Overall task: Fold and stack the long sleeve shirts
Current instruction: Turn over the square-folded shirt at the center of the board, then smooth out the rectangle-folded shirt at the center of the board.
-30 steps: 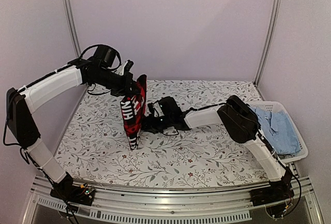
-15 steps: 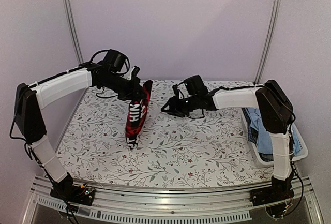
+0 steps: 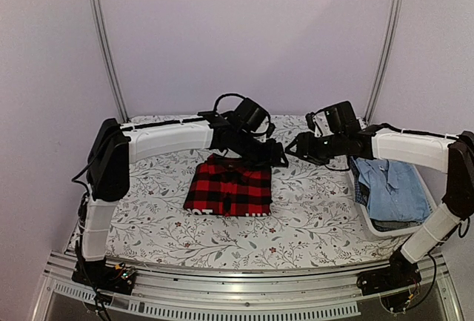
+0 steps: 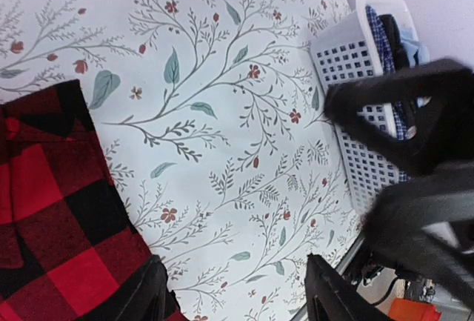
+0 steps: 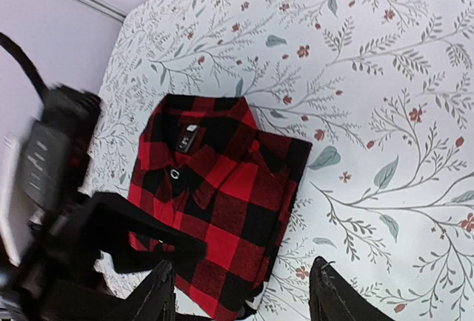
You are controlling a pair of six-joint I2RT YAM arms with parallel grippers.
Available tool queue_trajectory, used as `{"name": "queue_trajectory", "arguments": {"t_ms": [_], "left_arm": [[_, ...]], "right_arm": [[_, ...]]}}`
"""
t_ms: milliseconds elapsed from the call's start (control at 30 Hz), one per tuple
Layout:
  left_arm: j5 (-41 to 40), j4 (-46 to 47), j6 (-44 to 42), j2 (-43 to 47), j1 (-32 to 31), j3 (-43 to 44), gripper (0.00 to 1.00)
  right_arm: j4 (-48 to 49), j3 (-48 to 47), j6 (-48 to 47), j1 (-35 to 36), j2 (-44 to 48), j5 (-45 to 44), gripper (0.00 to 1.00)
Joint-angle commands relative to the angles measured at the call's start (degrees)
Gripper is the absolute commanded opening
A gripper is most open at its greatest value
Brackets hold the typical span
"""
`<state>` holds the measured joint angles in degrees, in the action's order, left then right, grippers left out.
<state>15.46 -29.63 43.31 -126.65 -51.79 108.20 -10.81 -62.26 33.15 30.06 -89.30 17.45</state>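
A red-and-black check long sleeve shirt [image 3: 228, 187] lies folded flat on the floral table, collar toward the back; a bit of white lettering shows at its front edge. My left gripper [image 3: 279, 159] hovers just past the shirt's back right corner, open, with only tablecloth between its fingers [image 4: 148, 295]. The shirt [image 4: 44, 217] fills the lower left of the left wrist view. My right gripper [image 3: 293, 145] hangs open a little farther right, above the table. In the right wrist view the shirt [image 5: 215, 202] lies below, and the open gripper [image 5: 244, 295] holds nothing.
A white perforated basket [image 3: 361, 213] stands at the table's right edge, holding blue shirts [image 3: 392, 187]. The same basket [image 4: 355, 76] shows in the left wrist view, partly behind the blurred dark right arm [image 4: 422, 128]. The left arm [image 5: 59, 210] reaches across the shirt's back edge.
The shirt hung from my shut left gripper; now it lies folded flat and that gripper has opened. Both arms swung to the right, and the right gripper opened wider.
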Motion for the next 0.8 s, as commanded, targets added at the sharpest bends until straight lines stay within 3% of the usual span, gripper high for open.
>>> {"name": "queue_trajectory", "arguments": {"t_ms": [0, 233, 400, 567, 767], "left_arm": [[-4.77, 0.45, -0.68, 8.94, 5.23, -3.80, 0.64], [-2.80, 5.77, -3.99, 23.96, 16.50, -29.40, 0.64], [1.95, 8.88, -9.26, 29.36, 23.87, -40.93, 0.64], [7.07, 10.57, -13.09, 27.32, 27.07, -44.63, 0.67], [6.20, 11.15, -13.65, 23.11, 26.97, -45.02, 0.67]], "right_arm": [[-2.39, 3.28, -0.90, 2.83, -0.54, -1.42, 0.61], [0.42, 2.41, 0.37, 7.70, -8.31, -3.14, 0.65], [1.02, -0.65, 0.69, 8.94, -15.10, -4.58, 0.66], [0.23, -4.80, 0.61, 10.09, -20.14, -6.94, 0.65], [-2.93, -9.08, 0.14, 11.61, -25.23, -11.06, 0.63]]}}
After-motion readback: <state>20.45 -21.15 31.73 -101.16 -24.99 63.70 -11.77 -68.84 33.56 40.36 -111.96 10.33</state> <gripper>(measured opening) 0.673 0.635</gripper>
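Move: The square-folded shirt lies flat on the board, its middle about 15 cm to the left hand's left, 1 cm back and 11 cm below; its left edge is some 26 cm to that hand's left. From the right hand the shirt's middle is roughly 18 cm left, 4 cm back and 16 cm below, its right edge only 5 cm left. The basket stands about 29 cm to the right hand's right, 10 cm back and 12 cm below. The empty left hand swings about 26 cm left across the shirt to its left side, first rising and easing forward, then sinking to end some 5 cm lower, with a counter-clockwise turn of about 15 degrees. Meanwhile the right hand sinks about 14 cm to the shirt's right edge, drifting left and dipping back before coming partly forward again, its fingers tipping more steeply down; both grippers stay open, the right one straddling the edge close above the cloth. ##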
